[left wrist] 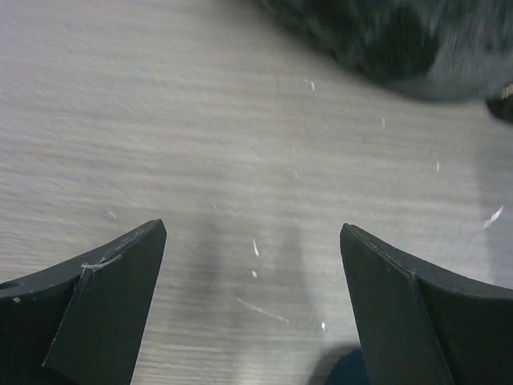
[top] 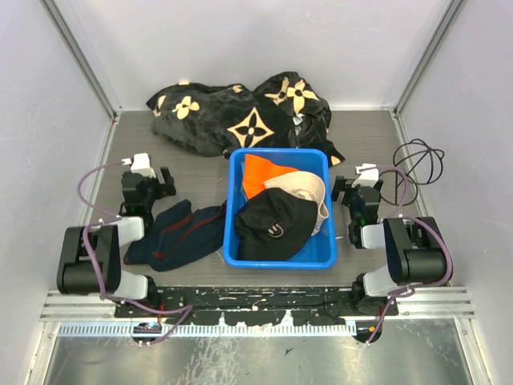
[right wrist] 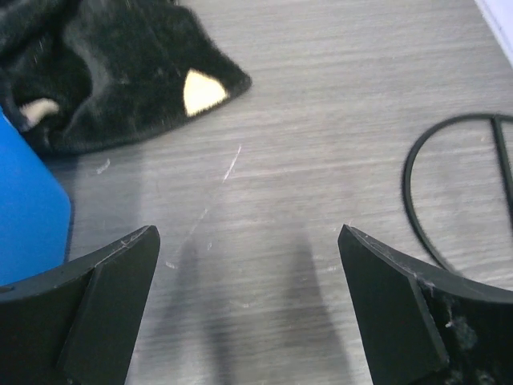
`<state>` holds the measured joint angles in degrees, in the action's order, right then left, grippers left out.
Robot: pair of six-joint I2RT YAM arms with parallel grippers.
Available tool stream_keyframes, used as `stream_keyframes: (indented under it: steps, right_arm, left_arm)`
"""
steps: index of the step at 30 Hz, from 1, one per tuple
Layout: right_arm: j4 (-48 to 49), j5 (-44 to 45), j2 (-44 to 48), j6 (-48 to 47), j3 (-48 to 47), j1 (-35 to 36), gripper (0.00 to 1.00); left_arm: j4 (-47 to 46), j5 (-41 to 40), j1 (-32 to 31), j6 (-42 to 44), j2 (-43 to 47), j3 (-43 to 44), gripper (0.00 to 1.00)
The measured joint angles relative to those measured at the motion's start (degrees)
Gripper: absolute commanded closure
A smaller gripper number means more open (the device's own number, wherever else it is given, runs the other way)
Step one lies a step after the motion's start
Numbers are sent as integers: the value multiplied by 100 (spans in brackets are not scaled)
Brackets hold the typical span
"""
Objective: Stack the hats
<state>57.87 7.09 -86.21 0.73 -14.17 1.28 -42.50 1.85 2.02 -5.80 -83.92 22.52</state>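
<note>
Three hats lie in a blue bin (top: pixel 236 200) at the table's middle: a black hat (top: pixel 272 224) in front, a beige hat (top: pixel 303 188) behind it and an orange hat (top: pixel 260 172) at the back left. My left gripper (top: pixel 148 178) is in motion left of the bin, open over bare table (left wrist: pixel 252 228) with nothing between its fingers. To the right of the bin my right gripper (top: pixel 358 191) is open too, above bare wood (right wrist: pixel 248 233). The bin's blue corner (right wrist: pixel 28 208) shows at the left of the right wrist view.
A large black cloth with tan flowers (top: pixel 240 116) is heaped behind the bin; its edge (right wrist: pixel 120 72) lies ahead of the right gripper. A dark navy garment with red stripes (top: pixel 180 233) lies left of the bin. A black cable loop (top: pixel 421 164) lies at the right.
</note>
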Motion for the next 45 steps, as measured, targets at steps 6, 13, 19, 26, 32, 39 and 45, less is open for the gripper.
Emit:
stream_keyframes:
  steps: [6,13,19,26,32,39,45]
  right_arm:
    - [-1537,33,761,48,-920,0,0]
    - [-3027,11,1279,444,-1880,0,0]
    - [-4122,4,1370,763,-2852,0,0]
    - [-5106,-146,1412,935,-3707,0,0]
    - [-5831,-155,1832,918,-3759,0,0]
    - [-6408,15,2339,800,-3862,0,0]
    - [-6780,181,2625,787,-4011,0,0]
  left_arm:
    - [1978,-540,4,-216,1141,1250,2]
    - [3775,-50,9,-634,1250,3152,2]
    - [4597,1797,-39,-1342,-417,5713,2]
    - [5469,3617,-741,-2009,-3018,8717,2]
    - [5954,3873,-1355,-2428,-4374,10354,2]
    - [6033,3812,-1808,-2846,-5368,11427,2]
    - [5025,4284,-1945,-4015,-6756,12312,2]
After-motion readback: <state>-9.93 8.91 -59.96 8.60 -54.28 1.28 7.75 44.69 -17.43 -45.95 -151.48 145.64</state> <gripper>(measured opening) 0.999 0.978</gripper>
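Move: Some 36 cm to the left hand's right and about 2 cm ahead, a little below it, lies the orange hat, at the far end of the blue bin. The beige hat is about 12 cm farther right of that hat and 7 cm nearer the bases, the black cap about 16 cm nearer and 4 cm right. The black plush cloth lies 18 cm ahead of the left hand and 30 cm right. From the right hand, the orange hat is about 31 cm left and 2 cm ahead. Rising steeply first, by about 25 cm, the open left hand then swings far right and forward, turning clockwise some 45 degrees, its left side rolling down, and sinks about 10 cm over the plush cloth towards the bin's far end. The right hand, also open, climbs roughly 20 cm beside the bin, going about 5 cm forward and back again. ##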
